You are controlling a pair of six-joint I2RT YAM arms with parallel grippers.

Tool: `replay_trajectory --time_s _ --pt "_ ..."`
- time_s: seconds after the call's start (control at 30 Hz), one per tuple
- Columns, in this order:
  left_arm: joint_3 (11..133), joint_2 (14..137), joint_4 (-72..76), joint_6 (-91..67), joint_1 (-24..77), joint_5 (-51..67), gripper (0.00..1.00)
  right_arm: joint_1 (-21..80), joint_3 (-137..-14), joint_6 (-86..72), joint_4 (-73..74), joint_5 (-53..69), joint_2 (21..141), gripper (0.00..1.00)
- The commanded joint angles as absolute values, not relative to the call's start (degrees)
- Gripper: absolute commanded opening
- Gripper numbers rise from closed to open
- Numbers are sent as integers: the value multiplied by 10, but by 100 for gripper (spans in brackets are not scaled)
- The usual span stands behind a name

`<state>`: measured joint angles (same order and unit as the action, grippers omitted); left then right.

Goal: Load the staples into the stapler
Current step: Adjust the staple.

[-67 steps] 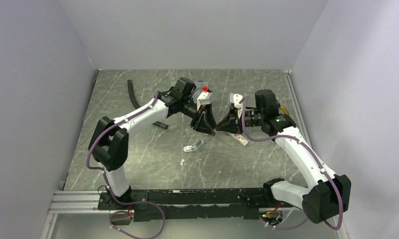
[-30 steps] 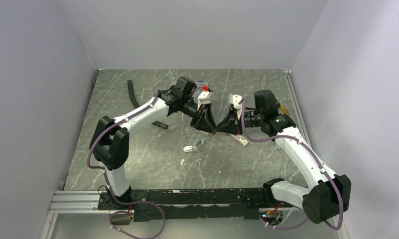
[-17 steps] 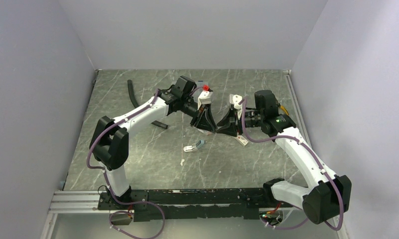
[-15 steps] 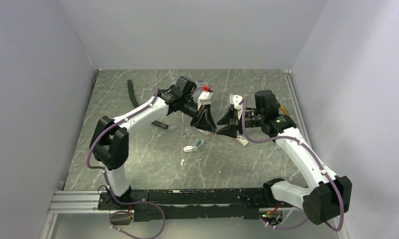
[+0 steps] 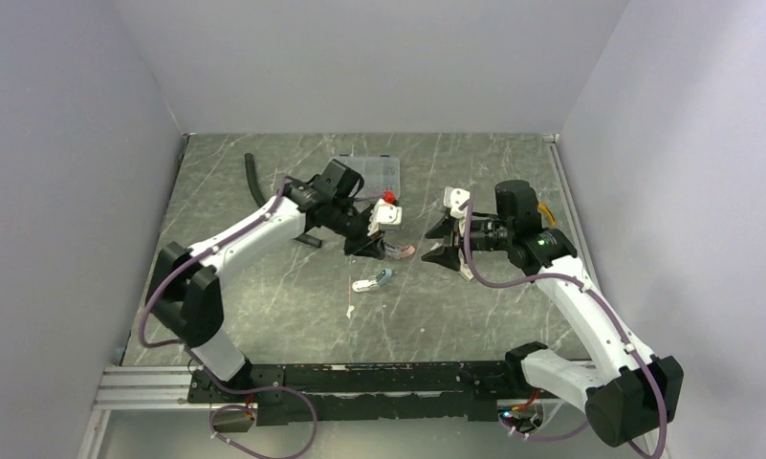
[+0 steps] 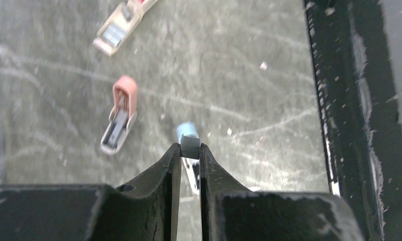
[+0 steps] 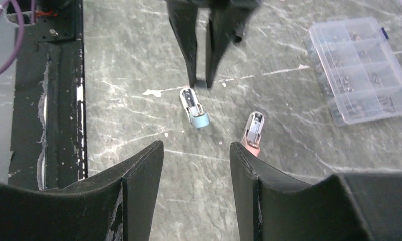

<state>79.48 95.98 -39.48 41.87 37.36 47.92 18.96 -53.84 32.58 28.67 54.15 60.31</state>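
My left gripper [image 5: 364, 252] is shut on a short grey strip of staples [image 6: 190, 144], pinched at its fingertips. It is held at a slant, well above the table near a blue mini stapler [image 5: 374, 281] that lies open on the table [image 5: 293, 316]. In the right wrist view the left gripper [image 7: 201, 84] stands just beyond this blue stapler [image 7: 193, 109]. A pink mini stapler [image 5: 401, 251] lies open between the two grippers, also seen as the pink stapler [image 6: 121, 113] from the left wrist. My right gripper [image 5: 434, 243] is open and holds nothing, its fingers [image 7: 143, 170] wide apart over bare table.
A clear plastic organiser box [image 5: 377, 172] sits behind the left arm. A small carton [image 6: 119, 27] lies near the right gripper. A black tube [image 5: 254, 177] and a short black bar [image 5: 309, 239] lie at the left. A white scrap [image 5: 349, 311] lies in front of the blue stapler.
The grippers were tip to tip. The right one has opened and drawn back to the right. The left one, shut on the staples, has swung left and down near the blue stapler.
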Motion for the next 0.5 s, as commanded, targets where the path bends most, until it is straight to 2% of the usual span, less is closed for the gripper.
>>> replay_trajectory --time_s 0.0,0.23,0.47 --pt "752 881 -423 438 384 333 6 187 -521 333 268 504 582 55" --pt "700 848 -444 371 425 165 6 184 -511 329 255 484 584 54" --pt "668 836 -434 312 437 141 4 183 -489 301 227 492 589 54"
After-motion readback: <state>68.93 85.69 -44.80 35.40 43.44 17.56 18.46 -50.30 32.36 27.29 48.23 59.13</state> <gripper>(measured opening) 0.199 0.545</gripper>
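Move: The staple block is already in the left fingertips. The blue stapler, open on the table, lies some 16 cm below that hand, about 3 cm to its left and 1 cm ahead. The pink stapler, equally far down, is about 9 cm ahead and 3 cm right; a white scuff on the table is about 6 cm back and 8 cm left. From the empty right hand the blue stapler is about 3 cm ahead, 9 cm left and 22 cm down. The staple block, still pinched in the left fingers, is carried about 7 cm left, high across the blue stapler, and about 4 cm down towards it, mostly in the second half, easing slightly back; the wrist swings nearly 30 degrees so the fingers point much more steeply down. The right hand, fingers staying open, sinks about 2 cm and drifts slightly right. ##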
